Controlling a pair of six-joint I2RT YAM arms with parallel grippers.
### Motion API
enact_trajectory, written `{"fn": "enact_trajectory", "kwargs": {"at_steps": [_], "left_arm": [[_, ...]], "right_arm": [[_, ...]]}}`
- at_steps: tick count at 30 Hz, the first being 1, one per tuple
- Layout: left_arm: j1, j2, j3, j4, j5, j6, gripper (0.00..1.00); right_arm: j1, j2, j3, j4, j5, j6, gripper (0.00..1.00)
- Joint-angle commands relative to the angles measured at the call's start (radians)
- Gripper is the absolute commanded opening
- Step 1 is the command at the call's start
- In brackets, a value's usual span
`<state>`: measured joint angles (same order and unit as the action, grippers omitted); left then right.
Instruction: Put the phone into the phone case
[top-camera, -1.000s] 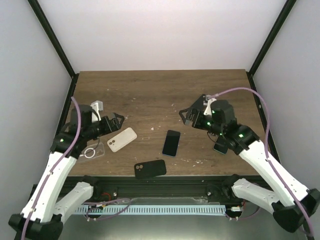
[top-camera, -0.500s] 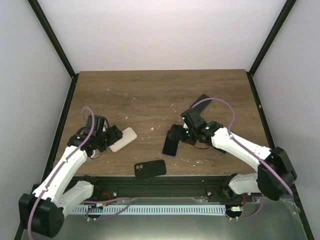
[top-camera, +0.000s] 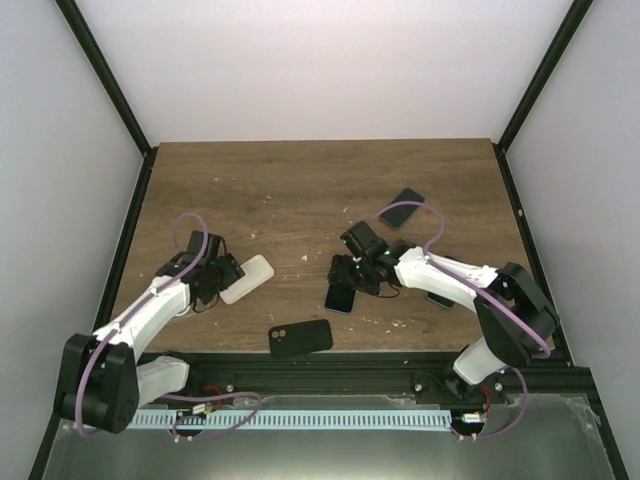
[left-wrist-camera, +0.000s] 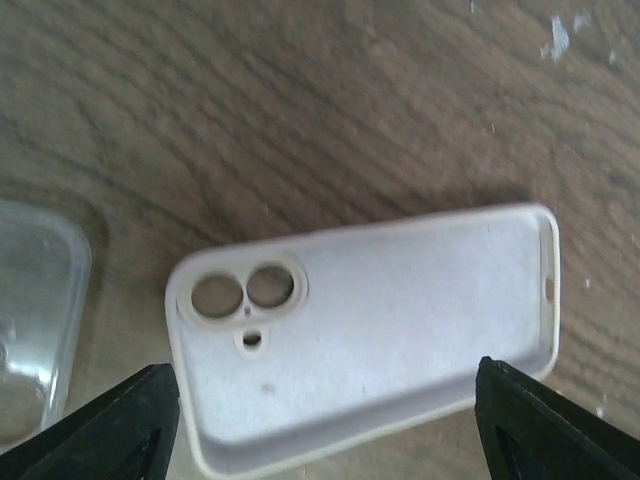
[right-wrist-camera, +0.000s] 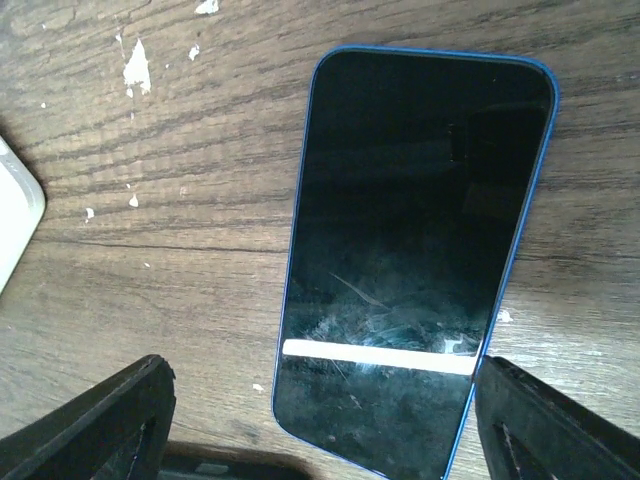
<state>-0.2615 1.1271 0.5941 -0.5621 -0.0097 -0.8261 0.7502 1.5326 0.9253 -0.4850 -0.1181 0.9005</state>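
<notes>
A blue-edged phone (top-camera: 340, 296) lies screen up on the wooden table; in the right wrist view the phone (right-wrist-camera: 415, 240) fills the middle. My right gripper (right-wrist-camera: 325, 420) is open, its fingertips wide apart on either side of the phone's near end. A white phone case (top-camera: 247, 279) lies open side up at the left; in the left wrist view the case (left-wrist-camera: 370, 325) shows its camera holes at the left. My left gripper (left-wrist-camera: 325, 425) is open, its fingertips straddling the case's near long edge.
A black case (top-camera: 300, 338) lies at the front edge. A clear case (left-wrist-camera: 30, 320) lies left of the white one. A dark phone (top-camera: 403, 208) lies behind the right arm, another dark item (top-camera: 440, 298) under its forearm. White flecks dot the table (top-camera: 300, 190).
Both arms have come down from raised poses. The left gripper now hangs low over the white case and the right gripper low over the blue phone. Neither thing has moved.
</notes>
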Motion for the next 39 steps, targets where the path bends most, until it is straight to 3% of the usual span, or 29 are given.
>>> {"fn": "enact_trajectory", "kwargs": {"at_steps": [1, 5, 12, 21, 29, 39], "left_arm": [[0.056, 0.071, 0.042, 0.146, -0.043, 0.051, 0.83], [0.111, 0.129, 0.077, 0.207, -0.046, 0.112, 0.85], [0.112, 0.222, 0.107, 0.257, 0.048, 0.277, 0.81], [0.083, 0.391, 0.153, 0.216, 0.111, 0.314, 0.75], [-0.013, 0.379, 0.117, 0.179, 0.118, 0.279, 0.7], [-0.042, 0.337, 0.107, 0.116, 0.064, 0.347, 0.56]], "right_arm": [[0.012, 0.009, 0.029, 0.028, 0.041, 0.03, 0.83], [0.012, 0.031, 0.04, 0.025, 0.039, 0.019, 0.83], [0.014, 0.021, 0.038, 0.031, 0.034, -0.013, 0.85], [0.014, -0.01, 0.039, 0.041, 0.032, -0.062, 0.86], [0.014, -0.053, 0.007, 0.061, 0.046, -0.075, 0.87], [0.014, -0.069, -0.012, 0.08, 0.033, -0.086, 0.87]]}}
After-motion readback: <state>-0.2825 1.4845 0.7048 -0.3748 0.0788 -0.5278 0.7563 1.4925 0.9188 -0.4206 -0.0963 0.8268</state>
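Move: The white phone case lies under my open left hand, its middle about 3 cm ahead, 2 cm to the right and 5 cm below, slanting with its far end to the right. A clear case is some 14 cm left and 4 cm back of that hand; a black case about 17 cm right and 13 cm back. From my right hand the white case is roughly 24 cm left and 5 cm ahead, with the phone just 3 cm ahead and 1 cm right. I carry my left hand about 7 cm forward over the white case, then sink it nearly 4 cm beside the far edge. From there I draw it back and to the right, turning some 20 degrees clockwise and partly closing the fingers, pushing the far edge back towards me. My right hand stays open over the phone and rises about 2 cm. ##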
